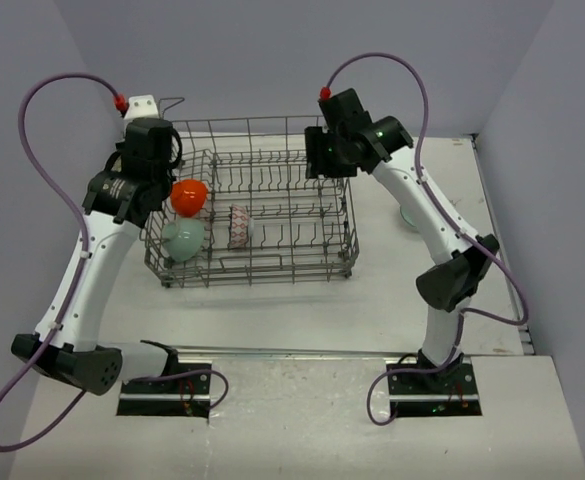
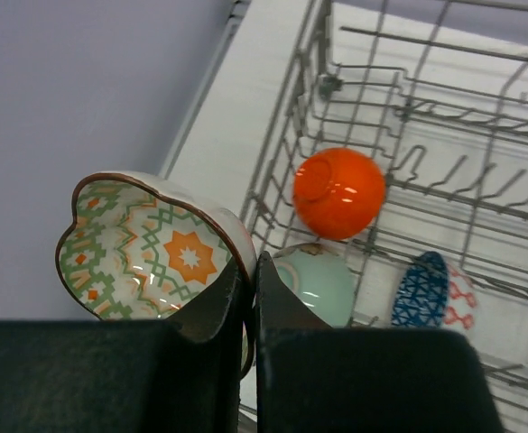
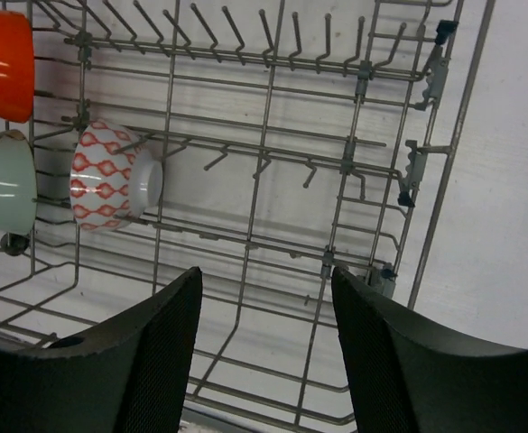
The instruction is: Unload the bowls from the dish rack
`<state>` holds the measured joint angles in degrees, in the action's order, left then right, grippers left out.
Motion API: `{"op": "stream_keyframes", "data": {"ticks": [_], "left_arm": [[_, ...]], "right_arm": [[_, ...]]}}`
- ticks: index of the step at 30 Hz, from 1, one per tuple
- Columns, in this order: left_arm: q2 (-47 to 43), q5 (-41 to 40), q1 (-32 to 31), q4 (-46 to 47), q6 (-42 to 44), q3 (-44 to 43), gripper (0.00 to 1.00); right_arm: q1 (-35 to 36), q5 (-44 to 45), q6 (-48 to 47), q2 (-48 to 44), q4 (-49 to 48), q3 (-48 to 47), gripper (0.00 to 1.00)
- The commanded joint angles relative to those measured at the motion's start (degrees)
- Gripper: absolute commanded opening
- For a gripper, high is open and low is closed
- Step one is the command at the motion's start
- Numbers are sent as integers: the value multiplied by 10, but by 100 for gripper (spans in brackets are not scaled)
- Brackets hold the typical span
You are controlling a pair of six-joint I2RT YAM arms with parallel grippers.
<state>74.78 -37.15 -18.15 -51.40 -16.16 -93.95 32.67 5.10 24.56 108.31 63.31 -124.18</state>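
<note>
My left gripper (image 2: 250,262) is shut on the rim of a bowl (image 2: 146,248) with an orange and green pattern inside, held high above the left side of the dish rack (image 2: 318,86). Inside the rack (image 1: 272,268) lie an orange bowl (image 2: 338,192), a mint-green bowl (image 2: 322,281) and a whitish bowl with a red pattern and blue inside (image 2: 426,290). In the top view the left gripper (image 1: 148,152) hides the held bowl. My right gripper (image 3: 265,275) hangs open above the rack's right half (image 3: 354,144), nothing between its fingers.
A pale green bowl (image 1: 409,214) shows on the table to the right of the rack, partly behind the right arm. Purple walls close in on the left, back and right. The rack's upright tines stand under the right gripper (image 1: 334,152).
</note>
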Motion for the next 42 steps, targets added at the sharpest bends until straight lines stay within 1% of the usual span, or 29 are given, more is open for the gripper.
{"op": "stream_keyframes", "data": {"ticks": [1, 2, 4, 10, 11, 13, 17, 18, 21, 22, 24, 25, 28, 34, 38, 42], "left_arm": [[-23, -77, 50, -27, -31, 41, 0], [-27, -77, 58, -27, -32, 53, 0], [-42, -75, 79, -26, -37, 88, 0], [-52, -72, 147, -22, -37, 126, 0], [-50, -62, 158, -23, -36, 130, 0], [-43, -49, 204, -21, -30, 135, 0], [-32, -15, 244, -16, -46, 145, 0], [-19, -7, 273, -15, -49, 149, 0], [22, 36, 317, -13, -67, 154, 0], [32, 61, 322, -13, -72, 154, 0], [54, 79, 327, -6, -87, 169, 0], [59, 107, 329, 12, -89, 176, 0], [84, 129, 332, 24, -104, 193, 0], [135, 136, 341, 45, -120, 205, 0], [161, 147, 358, 68, -121, 223, 0], [190, 153, 362, 90, -122, 235, 0]], "right_arm": [[33, 46, -14, 50, 79, -93, 60], [39, 45, -14, 58, 91, -118, 60], [54, 40, -11, 65, 93, -122, 60], [80, 35, -9, 47, 75, -82, 60], [85, 36, -10, 41, 73, -70, 59], [87, 35, -13, 35, 70, -59, 60], [93, 33, -15, 24, 66, -40, 60], [93, 31, -15, 24, 65, -39, 60], [93, 25, -18, 17, 65, -34, 59], [93, 25, -19, 15, 62, -30, 59], [93, 21, -19, 6, 57, -19, 59], [93, 20, -18, 2, 54, -15, 59], [93, 22, -16, -12, 44, 13, 59], [93, 32, -21, -28, 38, 41, 59], [93, 38, -21, -30, 41, 39, 59], [93, 42, -21, -28, 45, 25, 59]]}}
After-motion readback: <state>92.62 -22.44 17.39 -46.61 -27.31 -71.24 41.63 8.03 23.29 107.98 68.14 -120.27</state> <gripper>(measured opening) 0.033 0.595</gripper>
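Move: Above the rack's left part, the left hand already holds the small patterned bowl; its goal, clear table left of the rack, lies about 16 cm left, 3 cm back and some 32 cm down. The rack's left side is 7 cm left and level ahead, 24 cm lower; the orange bowl is 7 cm ahead, 3 cm right. From the open right hand, the red-and-white bowl lies about 21 cm left, 5 cm back and 20 cm down. Carrying the patterned bowl in its kept grip, the left hand swings left across the rack's side while sinking, then drops more steeply towards the clear table, some 24 cm down and 16 cm left in all, turning counter-clockwise and tipping its fingers downward. The empty right hand, still open, shifts left over the rack, then eases back and slightly down, closing a little on the red-and-white bowl. ##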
